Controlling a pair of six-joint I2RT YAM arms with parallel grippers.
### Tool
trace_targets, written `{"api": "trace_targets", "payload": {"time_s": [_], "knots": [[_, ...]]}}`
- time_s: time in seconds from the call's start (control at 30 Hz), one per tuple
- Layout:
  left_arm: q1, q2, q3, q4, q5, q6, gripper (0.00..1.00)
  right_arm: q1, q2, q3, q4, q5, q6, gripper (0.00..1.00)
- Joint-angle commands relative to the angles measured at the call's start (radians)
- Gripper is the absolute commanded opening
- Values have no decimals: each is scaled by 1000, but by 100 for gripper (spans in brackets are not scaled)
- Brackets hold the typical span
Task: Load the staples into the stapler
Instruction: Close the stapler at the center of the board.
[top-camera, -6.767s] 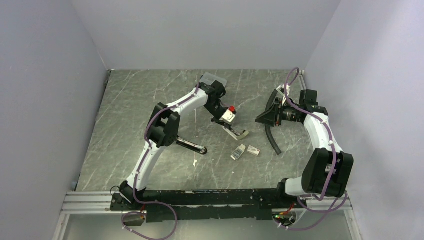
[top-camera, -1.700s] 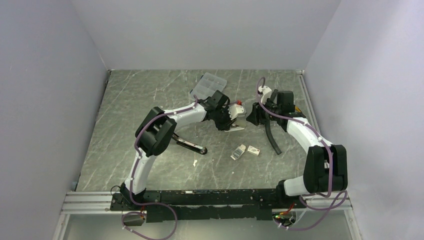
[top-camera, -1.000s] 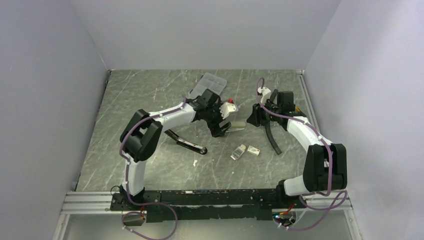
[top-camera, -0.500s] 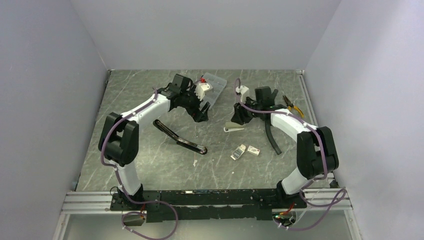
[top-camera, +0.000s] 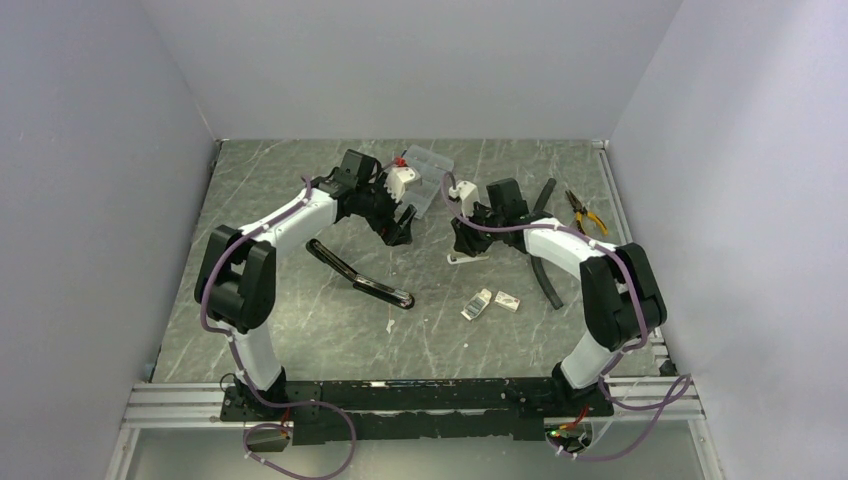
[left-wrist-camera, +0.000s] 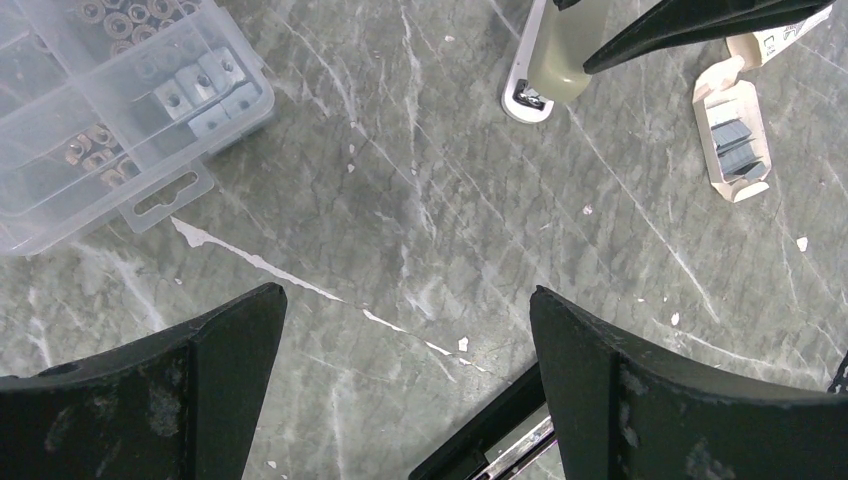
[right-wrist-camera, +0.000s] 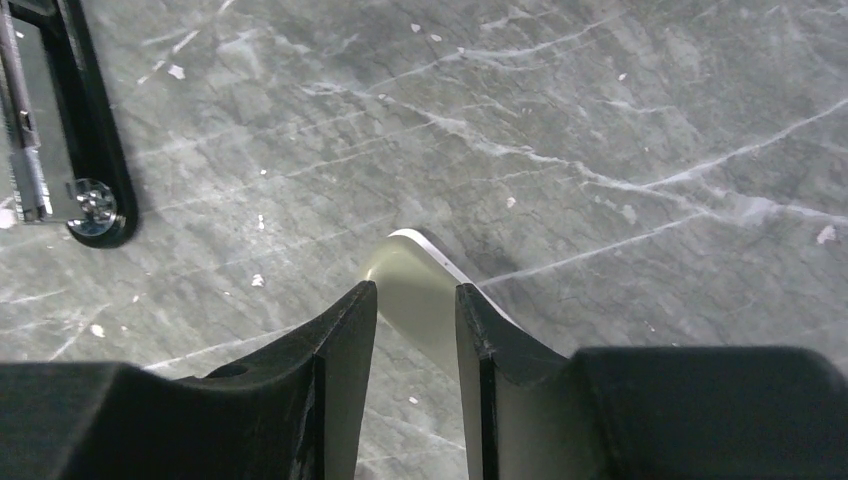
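The small beige stapler on its white base lies on the table, and my right gripper is partly open just above its beige body. In the right wrist view both fingers hover above it. The staples are grey strips in an open white cardboard tray, with the sleeve beside it, nearer me than the stapler. My left gripper hangs open over bare table left of the stapler, nothing between its fingers.
A clear compartment case of small hardware sits at the back, just behind my left gripper. A long black bar with a metal rail lies left of centre. A black hose and orange-handled pliers lie to the right.
My left gripper has let go of the stapler and drawn back and left toward the clear case. My right gripper has come down and left over the stapler, with it down on the table.
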Motion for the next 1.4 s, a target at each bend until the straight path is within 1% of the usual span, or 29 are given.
{"api": "trace_targets", "payload": {"time_s": [0.0,0.33,0.63,0.8,1.03,1.17,1.37], "knots": [[2,-49,-13,23,2,7,97,26,-3,21,-14,82,-60,37],[2,-59,-19,20,-36,8,97,92,26,-11,-59,197,-113,33],[2,-62,-29,20,-64,8,97,103,81,-15,-90,252,-110,29],[2,-61,-30,20,-69,9,97,103,95,-11,-103,277,-113,25],[2,-69,-23,10,-76,11,97,105,126,-6,-187,319,-143,15],[2,-67,-17,4,-81,14,97,111,108,-40,-207,320,-141,12],[2,-61,-11,2,-86,20,97,112,10,-66,-197,332,-121,12]]}}
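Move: The stapler lies almost under the right gripper, its nose end below the fingertips; its middle is about 2 cm to the right, 1 cm farther out and 4 cm below. From that hand, the opened staple box is some 10 cm back and 3 cm right, the white box roughly 9 cm back and 9 cm right, and the long black stapler 4 cm back and 22 cm left. From the left hand the stapler is about 13 cm right, 2 cm back and 8 cm down. Lower the right gripper about 2 cm onto the nose end of the stapler's top, easing slightly left and tipping the fingers some 12 degrees steeper, and bear down there with the fingertips. While pressing, draw the part-open fingers nearly shut, then pull the hand back about 1.5 cm at the same height. ##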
